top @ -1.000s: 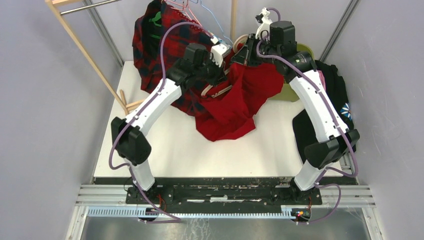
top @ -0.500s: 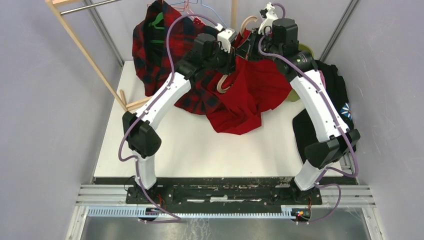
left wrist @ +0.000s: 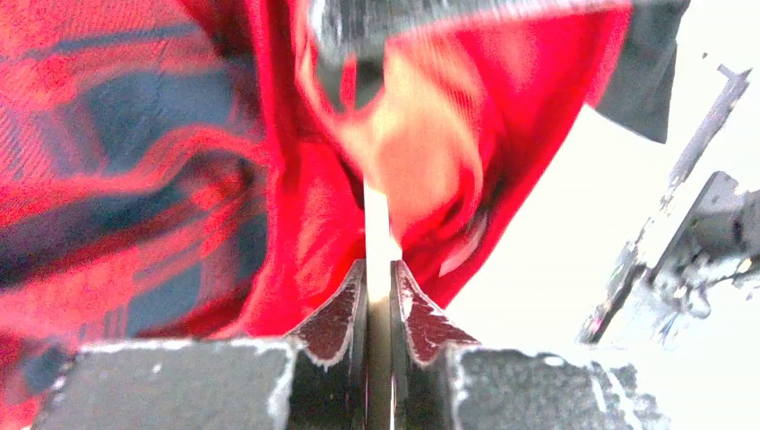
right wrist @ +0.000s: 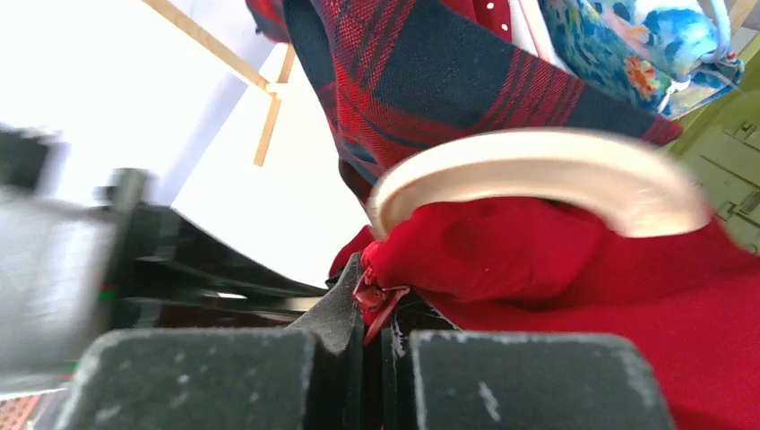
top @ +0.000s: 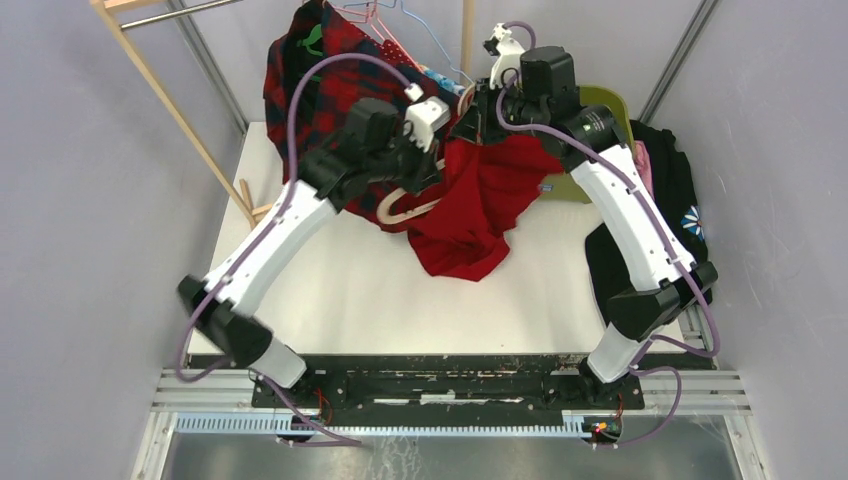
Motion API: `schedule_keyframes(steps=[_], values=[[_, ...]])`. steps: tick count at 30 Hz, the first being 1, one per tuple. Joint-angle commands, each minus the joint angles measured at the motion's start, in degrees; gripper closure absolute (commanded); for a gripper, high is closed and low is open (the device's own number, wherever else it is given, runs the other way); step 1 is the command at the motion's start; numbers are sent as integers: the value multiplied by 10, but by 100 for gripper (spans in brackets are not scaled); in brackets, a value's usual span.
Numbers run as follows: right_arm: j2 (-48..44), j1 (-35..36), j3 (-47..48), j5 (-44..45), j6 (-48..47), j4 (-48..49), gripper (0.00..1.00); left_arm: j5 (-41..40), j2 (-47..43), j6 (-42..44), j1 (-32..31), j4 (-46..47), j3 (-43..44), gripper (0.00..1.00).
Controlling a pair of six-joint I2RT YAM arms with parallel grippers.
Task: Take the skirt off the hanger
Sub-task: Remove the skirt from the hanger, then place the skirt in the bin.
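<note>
The red skirt [top: 470, 215] hangs bunched over the back middle of the table, held up at its top edge. My right gripper [top: 478, 112] is shut on that edge; in the right wrist view its jaws [right wrist: 372, 291] pinch a fold of the skirt [right wrist: 582, 260]. The wooden hanger [top: 405, 207] sticks out from the skirt's left side, its curved end [right wrist: 538, 170] arching just above the fabric. My left gripper [top: 422, 172] is shut on the hanger; in the left wrist view its pale bar [left wrist: 378, 224] runs between the closed jaws [left wrist: 378, 273], with the skirt [left wrist: 538, 107] behind it.
A red and navy plaid garment [top: 300, 95] hangs at the back left, beside the wooden rack [top: 170, 100]. Wire hangers [top: 400, 20] and a floral cloth [right wrist: 645, 45] are behind the grippers. A green bin [top: 605, 100] and dark clothes [top: 670, 190] sit at the right.
My left arm has swung down and to the left, drawing the hanger lower and out of the skirt's left side. The right gripper has shifted slightly left, still holding the skirt up.
</note>
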Motion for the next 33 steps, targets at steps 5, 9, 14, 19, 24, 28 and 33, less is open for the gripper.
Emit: schedule_keyframes(steps=[5,9,14,19,24,28,33], values=[[6,-5,61,66,-82,-23,99,-144,-182,133,-2,-115,-63,97],[5,-15,62,103,-103,-30,99,-190,-221,145,23,-121,-120,97],[-2,-54,104,253,-138,-43,99,-192,-267,157,45,-114,-169,97],[7,-139,219,283,-85,22,99,-182,-294,154,45,-108,-211,97],[42,-168,339,339,-56,213,99,-178,-294,153,46,-100,-216,97],[23,-171,274,385,-27,426,99,-174,-297,141,46,-88,-221,97],[76,-174,330,401,7,517,99,-170,-302,123,45,-71,-237,97]])
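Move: The left hand still pinches the wooden hanger, the red skirt's middle about 7 cm to its right, 2 cm back and 8 cm below; the plaid garment hangs some 16 cm left, 10 cm ahead and 5 cm below it. The right hand keeps the skirt's waistband; from it the green basket stands roughly 20 cm right, 9 cm ahead and 30 cm below. Left hand pulls the hanger about 15 cm left and back, right swings the pinched skirt up and rightward. ##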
